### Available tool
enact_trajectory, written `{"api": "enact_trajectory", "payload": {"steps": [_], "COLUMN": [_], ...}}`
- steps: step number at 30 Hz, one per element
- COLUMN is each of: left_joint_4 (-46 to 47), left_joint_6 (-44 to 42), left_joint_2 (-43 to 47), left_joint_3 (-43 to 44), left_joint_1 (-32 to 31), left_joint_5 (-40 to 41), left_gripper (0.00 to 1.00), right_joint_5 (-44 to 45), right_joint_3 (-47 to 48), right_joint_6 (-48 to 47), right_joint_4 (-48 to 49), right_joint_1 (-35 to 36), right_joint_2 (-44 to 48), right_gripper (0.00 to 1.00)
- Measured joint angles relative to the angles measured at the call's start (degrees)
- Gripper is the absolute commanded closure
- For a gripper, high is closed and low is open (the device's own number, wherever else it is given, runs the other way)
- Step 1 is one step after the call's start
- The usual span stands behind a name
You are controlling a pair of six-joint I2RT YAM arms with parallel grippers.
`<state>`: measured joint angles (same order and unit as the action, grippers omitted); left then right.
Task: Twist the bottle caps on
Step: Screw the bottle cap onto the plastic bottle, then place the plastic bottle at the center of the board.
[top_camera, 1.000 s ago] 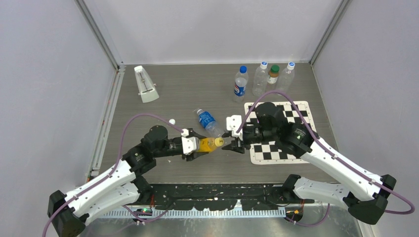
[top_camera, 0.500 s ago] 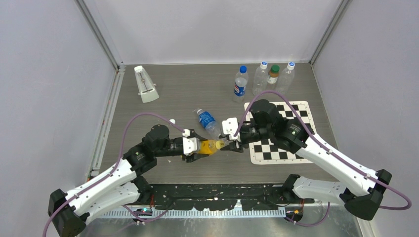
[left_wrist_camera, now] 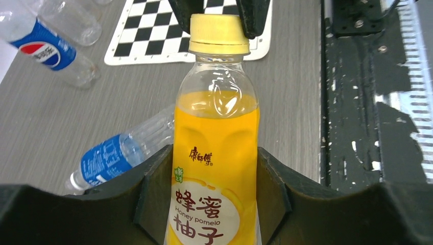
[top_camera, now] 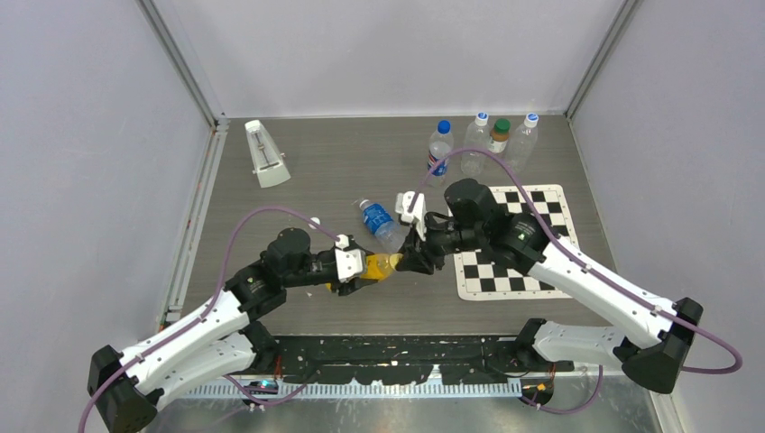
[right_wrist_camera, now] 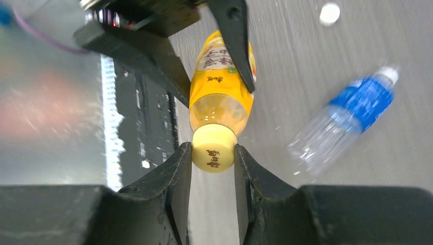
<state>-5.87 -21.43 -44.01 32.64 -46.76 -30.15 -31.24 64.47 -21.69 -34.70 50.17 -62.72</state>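
My left gripper [top_camera: 361, 269] [left_wrist_camera: 214, 155] is shut on the body of a yellow honey-pomelo bottle [top_camera: 379, 266] [left_wrist_camera: 216, 127], held lying with its neck pointing right. The yellow cap [top_camera: 395, 261] [left_wrist_camera: 218, 34] [right_wrist_camera: 213, 148] sits on that neck. My right gripper [top_camera: 404, 261] [right_wrist_camera: 213, 153] is shut on the cap, one finger pressed against each side. A loose white cap [top_camera: 314, 222] [right_wrist_camera: 329, 14] lies on the table behind the left wrist. A clear bottle with a blue label [top_camera: 379, 223] [right_wrist_camera: 352, 115] lies on its side just behind the grippers.
Several capped bottles [top_camera: 499, 137] stand in a row at the back right, one with a blue cap [top_camera: 443, 126]. A chessboard mat [top_camera: 514, 271] lies under the right arm. A white wedge-shaped object [top_camera: 266, 153] stands at the back left.
My right gripper has moved left up to the bottle's neck, turned at the wrist, and closed on the yellow cap. The left gripper has kept the bottle still.
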Motion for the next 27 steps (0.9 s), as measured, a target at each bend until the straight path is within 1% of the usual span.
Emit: {"api": "enact_trajectory", "payload": {"steps": [1,4,8,11,13,14,15,16,17,19,20,21,23,27], "left_joint_4": [-0.5,-1.5,-1.9,-2.2,-2.1,-2.0,-1.7,-1.4,-1.0,-0.1,0.3,1.0,3.5,5.8], "left_joint_6": [-0.1,-0.5,-1.3,-1.6,-1.7,-1.8,-1.8,-1.8,-1.7,-1.5,-1.4,-1.3,-0.7,2.1], "left_joint_2": [0.0,0.1,0.7,0.9,1.1,1.2,1.4,1.7,1.9,2.1,2.2,2.2,2.3,2.1], "left_joint_3": [0.0,-0.6,-2.2,-3.0,-3.0,-3.0,-3.0,-3.0,-3.0,-3.0,-3.0,-3.0,-3.0,-3.0], "left_joint_1": [0.0,0.0,0.1,0.0,0.0,0.0,0.0,0.0,0.0,0.0,0.0,0.0,-0.3,-0.5], "left_joint_5": [0.9,3.7,7.1,8.9,10.1,10.6,11.2,11.8,12.2,13.5,14.1,14.8,16.0,18.5], "left_gripper": [1.0,1.0,1.0,1.0,1.0,1.0,1.0,1.0,1.0,1.0,1.0,1.0,1.0,1.0], "right_joint_5": [1.8,5.5,10.4,13.8,15.7,16.8,18.0,19.2,20.0,21.7,22.4,23.1,24.5,26.3], "right_joint_3": [0.0,-0.8,-5.9,-8.8,-9.7,-9.9,-10.0,-10.0,-10.0,-9.9,-9.9,-9.7,-9.7,-9.6], "right_joint_6": [6.2,20.3,38.8,49.3,54.2,56.5,58.8,60.7,62.0,64.4,65.4,66.4,65.7,61.2], "right_joint_4": [0.7,3.1,9.7,13.2,14.4,15.0,15.3,15.6,15.9,16.5,16.8,16.8,16.4,16.9], "right_joint_1": [0.0,-0.1,-0.2,-0.2,-0.2,-0.2,-0.2,-0.2,-0.2,-0.2,-0.2,-0.2,-0.3,-0.5], "right_joint_2": [-0.8,-2.4,-2.1,-1.9,-1.7,-1.5,-1.3,-1.1,-1.0,-0.7,-0.7,-0.8,-0.9,-0.2], "right_gripper": [0.94,0.96,0.96,0.96,0.95,0.93,0.89,0.77,0.7,0.37,0.3,0.2,0.15,0.14]}}
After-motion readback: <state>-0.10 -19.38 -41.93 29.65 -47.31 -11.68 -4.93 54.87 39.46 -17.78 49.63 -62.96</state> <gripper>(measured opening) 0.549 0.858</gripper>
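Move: My right fingertips already pinch the yellow cap on the neck of the yellow bottle; that bottle's middle is about 8 cm to their left, 3 cm back and 4 cm lower. From my left hand, which grips the body, the cap is some 9 cm right, 1 cm ahead and 3 cm up. Down on the table, the blue-label bottle lies about 14 cm ahead of my right hand and 3 cm left, the white cap about 16 cm ahead and 22 cm left. Keeping the pinch, my right hand rolls the yellow cap some 60 degrees about its own finger line, clockwise seen from behind the hand, then opens wide around it. Meanwhile both hands carry bottle and cap about 5 cm forward, dipping 3 cm or so and coming partly back up; my left keeps its grip and swings almost 20 degrees counter-clockwise. ##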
